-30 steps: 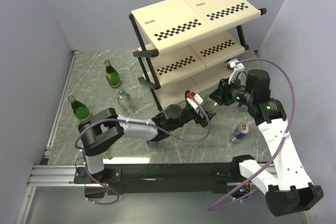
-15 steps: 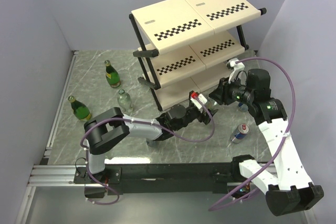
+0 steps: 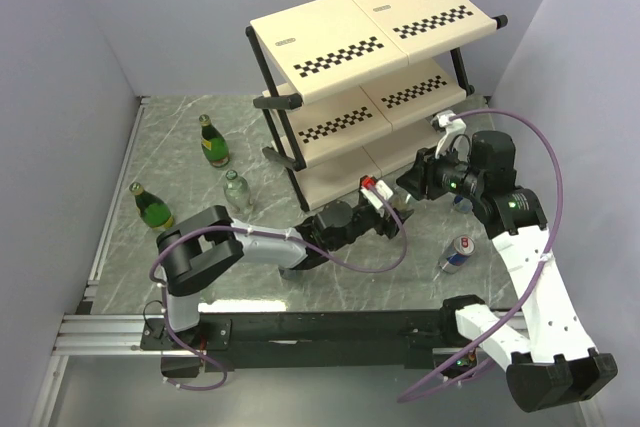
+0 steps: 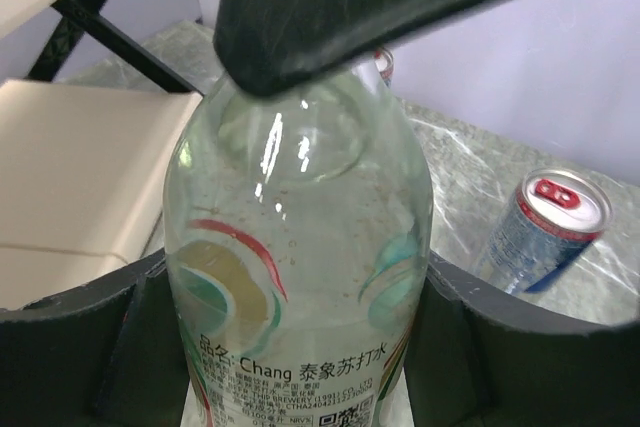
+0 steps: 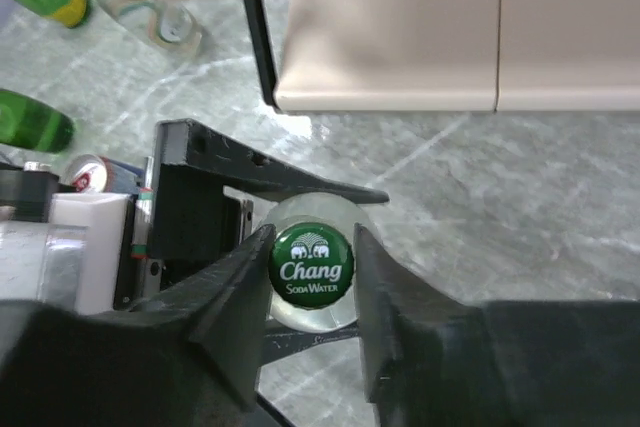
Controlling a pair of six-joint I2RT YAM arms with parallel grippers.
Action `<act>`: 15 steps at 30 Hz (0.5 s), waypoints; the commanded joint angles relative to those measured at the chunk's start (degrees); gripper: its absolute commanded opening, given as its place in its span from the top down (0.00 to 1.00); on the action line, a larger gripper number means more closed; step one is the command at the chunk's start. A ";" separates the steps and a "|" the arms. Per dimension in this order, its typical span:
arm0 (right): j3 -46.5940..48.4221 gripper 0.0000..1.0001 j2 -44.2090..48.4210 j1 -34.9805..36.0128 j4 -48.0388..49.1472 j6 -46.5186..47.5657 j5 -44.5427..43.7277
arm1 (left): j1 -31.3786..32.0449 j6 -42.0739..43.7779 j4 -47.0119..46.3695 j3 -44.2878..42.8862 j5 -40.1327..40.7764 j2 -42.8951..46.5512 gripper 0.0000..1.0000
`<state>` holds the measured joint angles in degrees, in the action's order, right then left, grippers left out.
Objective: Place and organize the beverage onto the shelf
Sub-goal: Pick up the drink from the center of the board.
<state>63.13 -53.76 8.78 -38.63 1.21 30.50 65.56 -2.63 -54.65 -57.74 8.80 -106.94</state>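
Note:
A clear bottle [image 4: 300, 247] with a green Chang cap [image 5: 311, 263] is held upright above the marble floor in front of the shelf [image 3: 370, 37]. My right gripper [image 5: 311, 257] is shut on the cap from above. My left gripper [image 4: 300, 347] reaches in low from the left, and its fingers [image 4: 150, 347] press both sides of the bottle's body. In the top view both grippers meet by the shelf's bottom tier, the left gripper [image 3: 388, 211] just below the right gripper [image 3: 408, 187]. The bottle is mostly hidden there.
On the left floor stand two green bottles [image 3: 212, 142] [image 3: 152, 207] and another clear bottle [image 3: 237, 192]. A silver-and-blue can [image 3: 457, 253] lies right of the grippers, and the left wrist view also shows this can [image 4: 540, 227]. The shelf's lowest cream panel [image 5: 400, 47] is close behind the held bottle.
My left gripper has slid a little toward the bottle and its jaws have narrowed onto the body. The right gripper and the bottle have stayed in place.

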 commanded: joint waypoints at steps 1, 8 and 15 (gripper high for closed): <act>4.54 0.52 2.43 0.45 7.87 -0.69 2.19 | 0.45 -3.16 -4.76 1.39 -2.03 5.59 1.00; 5.15 0.23 4.01 0.45 7.43 0.72 3.77 | 0.36 -4.75 -5.38 3.07 -2.56 8.32 1.00; 6.74 0.15 8.22 0.28 6.46 2.74 0.53 | 0.45 -3.96 -5.73 4.56 -1.51 12.18 1.00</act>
<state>67.42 -48.27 8.88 -33.87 2.42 32.62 65.63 -6.28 -48.71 -52.03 7.38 -102.85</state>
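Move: The right fingers pinch the Chang bottle at its cap, so the bottle's middle hangs some 9 cm straight below that hand. The left jaws already grip the body. From the left hand the shelf's bottom board lies about 17 cm ahead, 7 cm left and 11 cm lower. The near blue can is some 13 cm right and 5 cm back, the far can 14 cm right and 6 cm ahead, both about 8 cm lower. The right fingers let go of the bottle's cap, spreading from under half open to nearly fully open as that hand lifts about 7 cm clear and its fingertips tip up some 15 degrees. The left jaws keep their hold on the body and take the bottle down about 4 cm, drifting some 2 cm back and 2 cm left, then just begin to rise. ##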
